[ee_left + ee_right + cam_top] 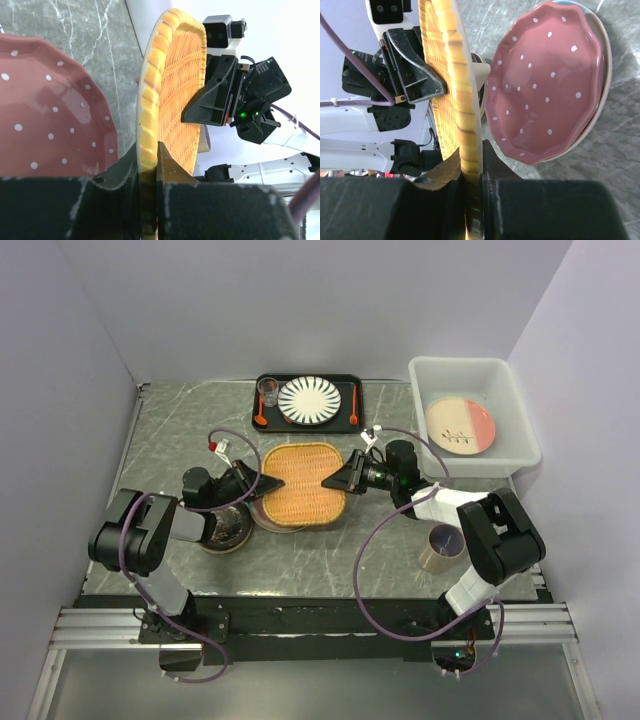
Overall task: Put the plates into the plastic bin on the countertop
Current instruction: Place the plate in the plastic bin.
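Observation:
The tan woven plate (pixel 304 483) is in the middle of the countertop (pixel 330 550), above a pink dotted plate (pixel 545 85) that rests on a paler plate. My left gripper (pixel 262 483) is shut on the woven plate's left rim (pixel 147 100). My right gripper (pixel 335 482) is shut on its right rim (pixel 462 100). In each wrist view the rim is pinched between the fingers and the other gripper shows on the far side. The plastic bin (pixel 465 362) stands at the back right with a cream and pink sprig plate (pixel 460 426) inside.
A black tray (pixel 345 422) at the back holds a striped plate (pixel 308 400), a glass (pixel 268 391) and orange utensils. A dark patterned dish (pixel 225 528) sits under the left arm. A tan cup (pixel 441 546) stands near the right arm.

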Robot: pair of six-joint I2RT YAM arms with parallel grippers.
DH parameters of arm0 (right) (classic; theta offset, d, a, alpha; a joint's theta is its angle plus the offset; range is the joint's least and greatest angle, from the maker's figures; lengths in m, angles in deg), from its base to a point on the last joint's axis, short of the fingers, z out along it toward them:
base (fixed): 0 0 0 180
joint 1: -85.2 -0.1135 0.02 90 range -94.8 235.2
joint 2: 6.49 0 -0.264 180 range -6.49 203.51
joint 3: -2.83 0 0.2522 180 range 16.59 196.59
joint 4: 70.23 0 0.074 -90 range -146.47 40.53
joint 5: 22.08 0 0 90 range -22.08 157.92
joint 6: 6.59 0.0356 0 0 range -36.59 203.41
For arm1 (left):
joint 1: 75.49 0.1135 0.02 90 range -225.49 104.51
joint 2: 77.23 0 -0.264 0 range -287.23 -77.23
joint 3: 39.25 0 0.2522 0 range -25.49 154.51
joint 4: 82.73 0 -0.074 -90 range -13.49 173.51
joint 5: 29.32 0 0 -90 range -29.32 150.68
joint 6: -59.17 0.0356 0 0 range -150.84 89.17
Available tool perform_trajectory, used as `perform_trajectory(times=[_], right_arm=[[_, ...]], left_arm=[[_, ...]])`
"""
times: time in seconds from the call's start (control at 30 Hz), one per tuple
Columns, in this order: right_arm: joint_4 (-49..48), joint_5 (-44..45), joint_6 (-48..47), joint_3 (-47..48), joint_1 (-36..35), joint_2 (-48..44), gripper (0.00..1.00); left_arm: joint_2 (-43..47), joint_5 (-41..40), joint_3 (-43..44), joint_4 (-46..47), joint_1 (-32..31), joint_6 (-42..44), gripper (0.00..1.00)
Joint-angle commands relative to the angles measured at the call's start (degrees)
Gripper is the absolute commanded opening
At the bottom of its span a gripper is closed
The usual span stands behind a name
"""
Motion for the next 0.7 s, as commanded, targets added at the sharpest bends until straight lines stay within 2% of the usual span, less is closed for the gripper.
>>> perform_trajectory(times=[0.0, 0.13, 0.23, 0.27, 0.33, 0.43, 0.5, 0.53, 0.67], right_arm=[[-3.2, -2.5, -0.8, 0.1, -1.2, -0.5, 0.00], [-3.2, -2.6, -0.6, 0.0, -1.3, -1.2, 0.00], [-3.2, -2.8, -0.6, -0.2, -1.4, -1.9, 0.00], [-3.8, -2.7, -0.5, -0.3, -1.3, -2.4, 0.00], [-3.7, -2.6, -0.6, -0.3, -1.5, -2.8, 0.00], [-3.3, -2.5, -0.6, -0.2, -1.6, -3.5, 0.00], [-3.2, -2.6, -0.6, -0.2, -1.8, -4.0, 0.00], [-3.0, -2.5, -0.6, 0.0, -1.8, -4.1, 0.00], [-1.8, -2.2, -1.0, 0.1, -1.9, -5.1, 0.00]], left_arm=[[5.7, -1.5, 0.6, -1.7, -0.5, 5.6, 0.01], [9.5, -3.7, 0.4, -6.9, -0.4, 8.7, 0.07], [11.8, -5.3, 0.2, -10.1, -0.4, 11.0, 0.20], [12.2, -5.8, 0.4, -11.2, -0.5, 11.5, 0.31], [13.3, -6.3, 0.5, -13.3, -0.5, 12.9, 0.44], [14.3, -7.1, 0.5, -15.0, -0.4, 13.9, 0.77], [14.8, -7.9, 0.5, -16.1, -0.4, 14.5, 0.86], [15.0, -8.2, 0.6, -16.4, -0.4, 14.6, 0.96], [15.9, -8.8, 0.7, -18.3, -0.4, 15.6, 0.99]])
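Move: Both grippers hold the yellow woven plate by opposite rims; its middle lies level with them, about 7 cm to the left gripper's right. From the right gripper the plastic bin it is bound for is some 32 cm to the right, 15 cm ahead and roughly 8 cm lower. The pink dotted plate lies about 11 cm below, 11 cm to the right gripper's left and 3 cm back; the mug some 25 cm to its right and 15 cm back. Open the left gripper wide to let go of the woven plate's left rim, after lifting it by about 2 cm; ease it a little to the left as well and turn the wrist some 10 degrees. Keep the right fingers pinched on the right rim, rising slightly, then drawing back about 1.5 cm and sinking again. ##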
